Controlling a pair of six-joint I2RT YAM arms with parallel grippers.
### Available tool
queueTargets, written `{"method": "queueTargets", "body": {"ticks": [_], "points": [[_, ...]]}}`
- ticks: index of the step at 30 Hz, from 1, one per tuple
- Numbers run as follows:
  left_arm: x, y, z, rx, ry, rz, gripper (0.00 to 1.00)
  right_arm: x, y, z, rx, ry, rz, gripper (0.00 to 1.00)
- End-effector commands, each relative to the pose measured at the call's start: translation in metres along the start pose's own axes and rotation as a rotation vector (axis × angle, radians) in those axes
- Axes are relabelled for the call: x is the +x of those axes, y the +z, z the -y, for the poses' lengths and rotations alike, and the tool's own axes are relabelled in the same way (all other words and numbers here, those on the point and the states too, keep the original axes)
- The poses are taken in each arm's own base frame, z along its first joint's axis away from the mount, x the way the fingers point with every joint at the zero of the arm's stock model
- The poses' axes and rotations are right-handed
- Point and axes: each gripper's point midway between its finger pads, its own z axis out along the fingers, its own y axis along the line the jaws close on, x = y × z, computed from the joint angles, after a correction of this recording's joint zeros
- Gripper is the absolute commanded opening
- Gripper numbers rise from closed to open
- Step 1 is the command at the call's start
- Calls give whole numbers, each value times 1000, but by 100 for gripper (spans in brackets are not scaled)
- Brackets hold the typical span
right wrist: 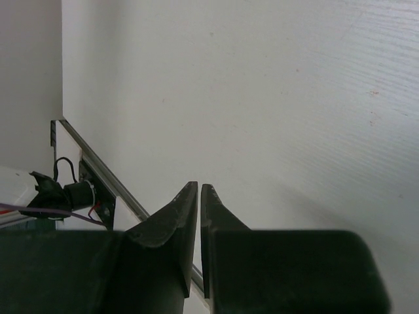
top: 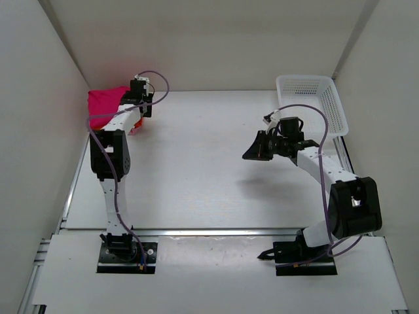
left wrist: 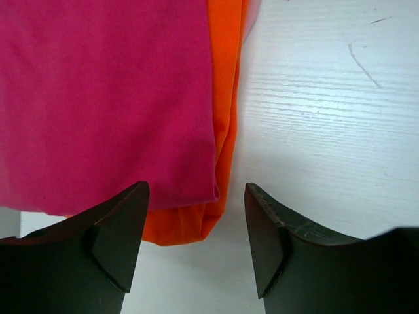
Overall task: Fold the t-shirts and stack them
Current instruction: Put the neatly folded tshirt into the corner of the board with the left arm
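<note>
A folded magenta t-shirt (top: 107, 103) lies in the far left corner of the table. It rests on an orange t-shirt (top: 135, 129), of which only an edge shows. In the left wrist view the magenta shirt (left wrist: 105, 98) covers the orange shirt (left wrist: 226, 98), which sticks out along the right and bottom edges. My left gripper (top: 140, 103) (left wrist: 196, 186) hovers open over the stack's near corner with nothing between its fingers. My right gripper (top: 252, 154) (right wrist: 199, 185) hangs above the middle of the table, shut and empty, away from the shirts.
A white mesh basket (top: 314, 98) stands at the far right of the table. White walls close in the back and both sides. A metal rail (right wrist: 118, 190) runs along the table's near edge.
</note>
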Motion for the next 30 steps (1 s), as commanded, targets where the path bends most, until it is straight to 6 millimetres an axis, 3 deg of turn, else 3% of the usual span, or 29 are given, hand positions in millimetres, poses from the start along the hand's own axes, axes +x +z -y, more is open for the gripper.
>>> {"method": "queueTargets", "body": {"ticks": [1, 9, 16, 23, 27, 29, 30], "points": [[-52, -34, -16, -108, 13, 144, 70, -7, -9, -8, -41, -34, 45, 6], [-42, -23, -10, -149, 50, 99, 55, -5, -13, 0, -47, -26, 49, 5], [-22, -10, -14, -205, 102, 42, 62, -3, -11, 3, -45, -20, 39, 5], [-10, 1, -10, -197, 130, -4, 61, -3, -13, 5, -44, -13, 41, 6], [-7, 6, -9, -200, 131, -17, 51, -2, -13, 3, -51, -19, 40, 5], [-2, 8, -13, -210, 130, -36, 39, -4, -14, 5, -45, -11, 47, 5], [-3, 8, -16, -211, 127, -40, 28, -4, -13, 8, -37, -8, 45, 5]]}}
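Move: The magenta t-shirt's near right corner lies some 6 cm below the left hand, about 2 cm ahead and 1 cm to its right; the shirt's middle is roughly 8 cm ahead and 11 cm to the left of that hand. The orange t-shirt under it, centred about 8 cm ahead and 10 cm left, peeps out along the right and near edges. From the right hand the corner is about 25 cm ahead, 43 cm to the left and 11 cm below. Over the magenta t-shirt's near right corner the left hand first lifts a good centimetre, easing slightly right, then comes back left and sinks about 3.5 cm towards the corner. It rolls some 15 degrees, left side up, and the open fingers narrow to about half their gap, mostly at the end; whether they already touch the cloth can't be told. ##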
